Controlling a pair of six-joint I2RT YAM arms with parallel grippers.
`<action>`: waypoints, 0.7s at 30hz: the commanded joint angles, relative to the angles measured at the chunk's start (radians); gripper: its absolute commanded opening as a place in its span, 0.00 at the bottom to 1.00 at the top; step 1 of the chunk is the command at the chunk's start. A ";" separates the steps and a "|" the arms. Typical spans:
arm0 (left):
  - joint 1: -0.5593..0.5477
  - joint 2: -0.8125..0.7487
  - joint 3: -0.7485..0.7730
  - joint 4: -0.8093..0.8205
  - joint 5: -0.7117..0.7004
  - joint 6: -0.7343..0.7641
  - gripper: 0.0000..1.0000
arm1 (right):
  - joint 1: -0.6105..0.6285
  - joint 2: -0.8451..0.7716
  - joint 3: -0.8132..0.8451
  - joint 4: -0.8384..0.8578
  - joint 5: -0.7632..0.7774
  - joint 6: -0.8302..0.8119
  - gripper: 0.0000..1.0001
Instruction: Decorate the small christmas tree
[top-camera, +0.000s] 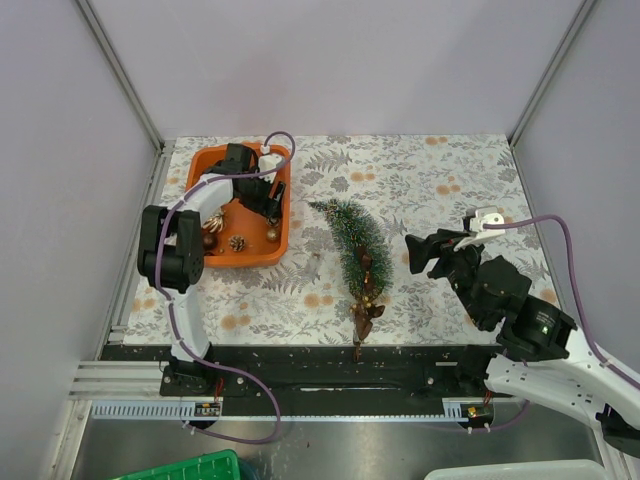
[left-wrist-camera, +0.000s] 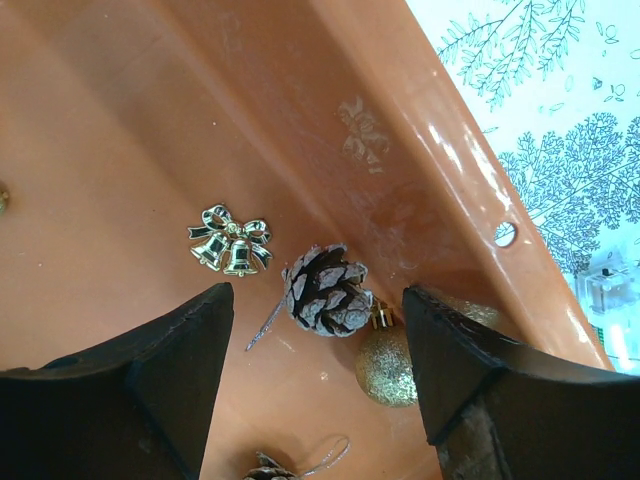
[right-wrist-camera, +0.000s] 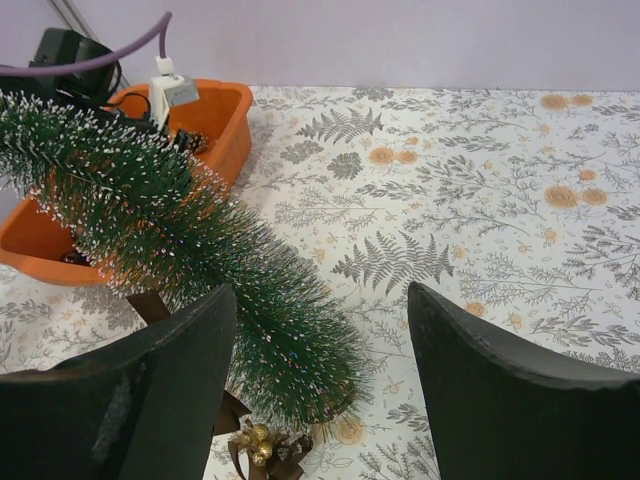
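Note:
The small christmas tree (top-camera: 355, 240) lies on its side mid-table, tip toward the orange tray (top-camera: 215, 160), with a brown bow and gold berries (right-wrist-camera: 260, 445) near its base. My left gripper (left-wrist-camera: 318, 291) is open inside the tray, low over its floor. A frosted pine cone (left-wrist-camera: 325, 290) sits between its fingertips, touching neither. A gold glitter ball (left-wrist-camera: 385, 365) rests against the right finger's side, and gold bells (left-wrist-camera: 232, 240) lie just beyond. My right gripper (right-wrist-camera: 320, 288) is open and empty, hovering just right of the tree's (right-wrist-camera: 200, 260) lower half.
A second pine cone (left-wrist-camera: 265, 468) with a silver loop lies near the left wrist. The tray wall (left-wrist-camera: 450, 180) rises close on the right of that gripper. A green bin (top-camera: 185, 468) and a white bin (top-camera: 520, 470) sit below the table's near edge.

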 joint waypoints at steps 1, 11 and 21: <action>-0.028 0.026 0.026 0.046 0.009 -0.017 0.72 | -0.006 -0.022 0.029 0.028 0.023 0.002 0.77; -0.029 0.025 -0.005 0.038 -0.011 -0.003 0.61 | -0.006 -0.025 0.028 0.026 0.018 0.004 0.76; -0.025 0.003 0.012 -0.030 0.023 0.035 0.42 | -0.006 -0.043 0.034 0.017 0.020 0.006 0.74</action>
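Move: The pinecone stands almost under the left hand, between the open fingertips, about 1 cm right and 2 cm lower. The gold ball lies some 5 cm back of the pinecone, beside the right finger; the gold bells are about 5 cm ahead and 2 cm left of the hand on the bin floor. A second pinecone sits 6 cm back, 8 cm left. From the right hand, the first pinecone is roughly 24 cm ahead, 32 cm left, 28 cm below. The left fingertips close in on both sides of the pinecone and come to touch it, going from about three-quarters open to a bit under half. Just before, the left hand sinks about 1.5 cm towards the bin floor and shifts 1 cm to the right to centre on it; then it stays there while the fingers go on closing, the wrist hardly turning. ##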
